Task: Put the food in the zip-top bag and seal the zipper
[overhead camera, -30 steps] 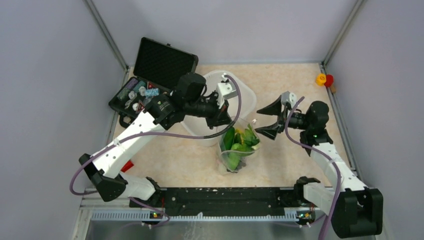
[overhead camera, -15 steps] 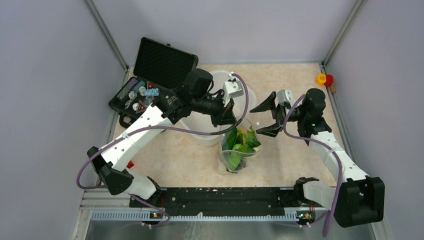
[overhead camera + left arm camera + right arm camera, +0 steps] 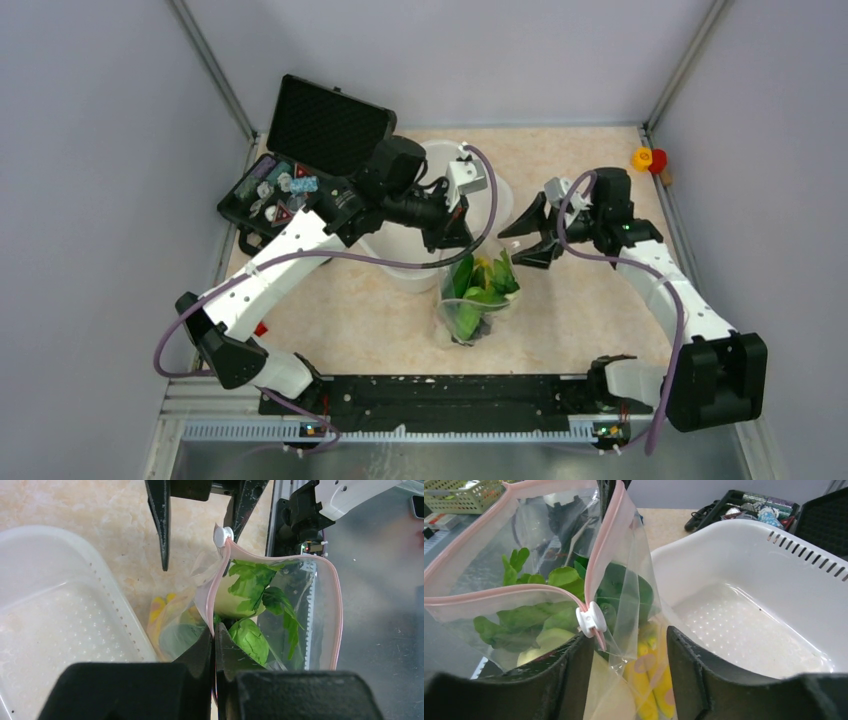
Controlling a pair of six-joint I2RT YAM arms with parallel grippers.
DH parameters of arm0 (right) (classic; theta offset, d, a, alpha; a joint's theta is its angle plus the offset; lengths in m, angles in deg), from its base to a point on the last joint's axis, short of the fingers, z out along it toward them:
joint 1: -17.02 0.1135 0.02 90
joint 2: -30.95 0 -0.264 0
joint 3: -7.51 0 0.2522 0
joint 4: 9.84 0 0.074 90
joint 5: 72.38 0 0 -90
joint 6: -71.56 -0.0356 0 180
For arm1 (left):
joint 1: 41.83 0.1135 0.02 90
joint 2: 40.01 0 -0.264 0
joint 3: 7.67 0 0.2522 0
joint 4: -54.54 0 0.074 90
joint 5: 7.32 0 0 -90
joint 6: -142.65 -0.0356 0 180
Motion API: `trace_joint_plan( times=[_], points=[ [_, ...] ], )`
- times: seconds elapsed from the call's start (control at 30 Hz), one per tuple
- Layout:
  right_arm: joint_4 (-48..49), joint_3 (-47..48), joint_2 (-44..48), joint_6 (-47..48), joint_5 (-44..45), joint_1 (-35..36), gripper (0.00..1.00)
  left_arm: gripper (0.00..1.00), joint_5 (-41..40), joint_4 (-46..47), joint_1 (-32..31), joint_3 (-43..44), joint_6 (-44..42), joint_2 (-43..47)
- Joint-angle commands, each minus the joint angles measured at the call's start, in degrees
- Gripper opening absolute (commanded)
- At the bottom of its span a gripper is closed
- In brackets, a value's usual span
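Note:
The zip-top bag (image 3: 478, 300) stands upright mid-table, mouth gaping, with the food (image 3: 482, 280) inside: green leaves (image 3: 252, 582) and a yellow pepper (image 3: 649, 680) show through the plastic. My left gripper (image 3: 214, 627) is shut on the pink zipper (image 3: 341, 620) strip at one end of the mouth. At the opposite end sits the white slider (image 3: 591, 618). There my right gripper (image 3: 628, 635) is open, its fingers either side of the bag's corner, the slider against the left finger. In the top view the right gripper (image 3: 510, 248) is at the bag's right edge.
A white tub (image 3: 497, 195) stands right behind the bag, close to the right gripper's outer finger. An open black case (image 3: 290, 170) with small trinkets sits at the back left. A yellow and red toy (image 3: 648, 158) lies at the back right corner.
My right gripper has moved left onto the bag's slider corner, and its jaws have narrowed. The left gripper shifted slightly to the right early on and keeps its grip on the strip.

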Motion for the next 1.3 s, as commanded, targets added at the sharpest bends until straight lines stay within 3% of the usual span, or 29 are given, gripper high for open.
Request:
trace_joint_plan(
  times=[0.0, 0.17, 0.23, 0.27, 0.43, 0.53, 0.57, 0.67, 0.77, 0.83, 1.0, 1.17, 1.27],
  points=[
    [11.0, -0.1, 0.8, -7.2, -2.5, 0.7, 0.48, 0.0, 1.4, 1.9, 0.3, 1.8, 0.3, 1.6],
    [12.6, -0.2, 2.7, -10.7, -0.5, 1.0, 0.27, 0.0, 1.6, 2.1, 0.3, 1.2, 0.8, 1.4],
    [15.1, -1.3, 4.1, -13.5, 0.3, 1.1, 0.06, 0.0, 1.3, 2.1, 0.4, 1.0, 1.1, 1.3],
    [16.8, -2.0, 4.8, -15.4, 1.1, 1.1, 0.0, 0.0, 1.0, 2.1, 0.4, 1.1, 1.3, 1.3],
    [35.0, -9.5, 10.3, -33.2, 10.1, 1.1, 0.0, 0.0, -1.5, 3.2, 1.0, 0.7, 4.0, 2.5],
    [51.1, -15.3, 13.8, -47.5, 15.5, 1.2, 0.0, 0.15, -4.5, 6.1, 1.5, -1.3, 6.4, 4.4],
    [55.1, -16.3, 15.1, -50.9, 17.1, 1.1, 0.0, 0.26, -5.5, 6.7, 1.6, -1.8, 7.0, 4.8],
    [52.5, -16.0, 18.0, -54.1, 21.2, 1.1, 0.0, 0.31, -7.4, 7.9, 2.2, -2.9, 8.5, 6.3],
    [49.2, -16.1, 21.4, -55.5, 24.8, 1.2, 0.0, 0.43, -8.5, 9.1, 2.8, -4.3, 10.0, 7.9],
    [48.6, -16.9, 23.8, -56.2, 26.8, 1.2, 0.0, 0.66, -8.8, 9.3, 3.0, -4.8, 10.6, 9.0],
    [42.6, -16.8, 28.2, -56.4, 31.9, 1.2, 0.0, 0.97, -9.3, 13.1, 3.4, -8.4, 11.8, 14.4],
    [37.5, -16.9, 30.2, -56.6, 35.7, 1.2, 0.0, 0.99, -11.7, 13.0, 3.5, -8.4, 12.5, 18.1],
    [34.0, -15.8, 29.9, -57.0, 37.0, 1.2, 0.0, 0.99, -7.5, 14.5, 3.5, -8.6, 14.2, 18.7]
  ],
)
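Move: Just off the right fingertips, some 2 cm farther left, 2 cm back and 1 cm higher, sits the slider at the corner of the zip-top bag. The bagged food lies about 5 cm left, 5 cm back and 13 cm below the right hand; the white tray's middle is roughly 15 cm left, 13 cm ahead and 22 cm down. From the left hand, still pinching the bag's rim, the slider is about 10 cm right, level in reach and 5 cm below. Closing on the bag's corner just beside the slider while easing up about a centimetre, the right hand pinches it, then lifts some 5 cm more, drifts 2 cm right and turns about 30 degrees clockwise. Once that grip is made, the left fingers let go of the rim, opening wide; the hand eases 2 cm forward, then backs off left and up by 5 to 6 cm, drawing back again. ##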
